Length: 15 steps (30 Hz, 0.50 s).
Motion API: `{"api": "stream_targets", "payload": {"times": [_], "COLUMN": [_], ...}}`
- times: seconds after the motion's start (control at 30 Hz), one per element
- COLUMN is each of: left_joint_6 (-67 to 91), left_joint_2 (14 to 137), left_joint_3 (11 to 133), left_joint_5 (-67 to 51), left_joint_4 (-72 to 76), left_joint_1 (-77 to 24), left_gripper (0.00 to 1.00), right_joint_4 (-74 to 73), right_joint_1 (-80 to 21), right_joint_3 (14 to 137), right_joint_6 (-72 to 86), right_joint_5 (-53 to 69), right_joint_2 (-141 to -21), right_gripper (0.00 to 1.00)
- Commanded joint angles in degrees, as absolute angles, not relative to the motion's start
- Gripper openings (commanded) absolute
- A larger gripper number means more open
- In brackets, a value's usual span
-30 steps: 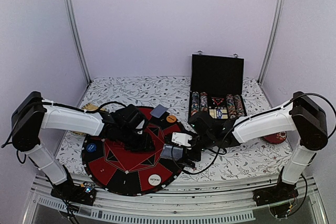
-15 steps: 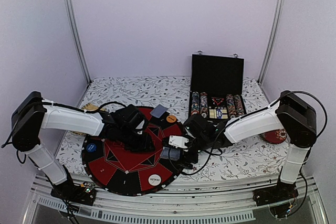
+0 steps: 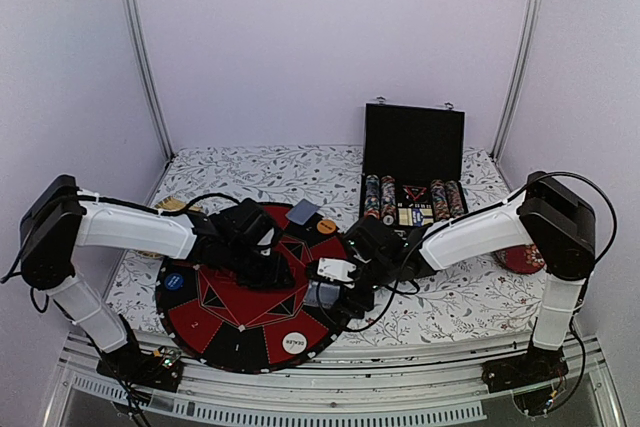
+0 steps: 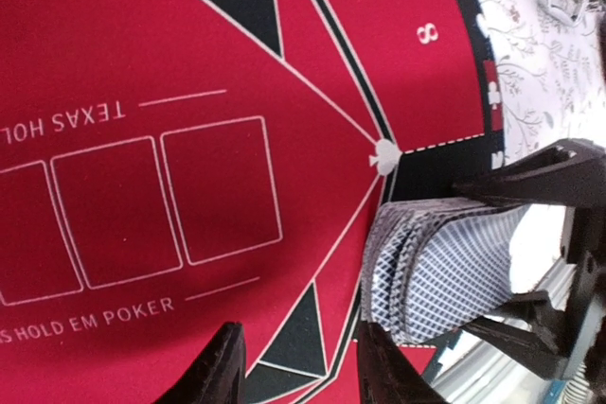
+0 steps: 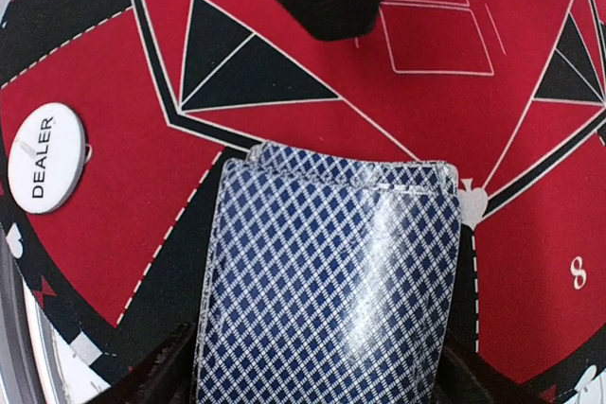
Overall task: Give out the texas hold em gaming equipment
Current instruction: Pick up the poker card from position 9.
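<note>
A stack of playing cards with blue diamond-patterned backs rests on the right part of the round red and black poker mat. My right gripper is shut on the stack's two sides. In the left wrist view the stack bows upward between the right gripper's black fingers. My left gripper hangs open over the mat's centre, just left of the stack, with nothing in it. The white DEALER disc lies at the mat's near rim. A blue disc and an orange disc also lie on the mat.
An open black case with rows of chips stands behind the right arm. One grey card lies at the mat's far edge. A red round object sits by the right arm's base. The tablecloth has a floral pattern.
My right arm has moved left onto the mat with the card stack held in its jaws. The left arm has stayed where it was.
</note>
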<state>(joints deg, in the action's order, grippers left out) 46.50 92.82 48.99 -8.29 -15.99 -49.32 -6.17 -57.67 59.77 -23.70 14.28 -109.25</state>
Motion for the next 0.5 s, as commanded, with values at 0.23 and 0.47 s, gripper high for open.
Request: {"api": "stream_targets", "payload": {"times": [0.23, 0.47], "left_joint_6": [45.9, 46.5], "left_joint_2": [90.7, 86.9], "left_joint_3": [48.6, 43.9], "left_joint_5": [-8.8, -13.3], "left_joint_4": [-15.7, -4.8], "left_joint_1": [-48.7, -48.6], "left_gripper": [0.43, 0.49], "right_joint_4": [-10.5, -9.2], "right_joint_1": [-57.8, -59.2], "right_joint_3": [61.3, 60.2], "right_joint_6": [-25.6, -27.2], "right_joint_5": [10.4, 8.1], "right_joint_2": [-110.8, -106.4], "right_gripper": [0.52, 0.52]}}
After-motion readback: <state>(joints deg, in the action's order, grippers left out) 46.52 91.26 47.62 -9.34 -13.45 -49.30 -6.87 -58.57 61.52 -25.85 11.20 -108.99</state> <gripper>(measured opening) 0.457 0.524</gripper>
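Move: The poker cards, a blue-backed deck on position 9, lie between the right fingers at their own height, the deck's middle about 2 cm left of the hand point. The dealer button is about 11 cm back and 7 cm left of the right hand; the orange button is some 18 cm ahead and 1 cm left, the second card deck roughly 22 cm ahead and 6 cm left. From the left hand, the poker cards are about 7 cm right, 1 cm back and 3 cm lower. Closing in from both sides, the right fingers narrow by about a quarter of their full opening and pinch the poker cards across their long edges. While they tighten, the right hand eases up, left and forward, each by a little under 1 cm, and its fingertips swing slightly outward and up, tilting less than 5 degrees. ##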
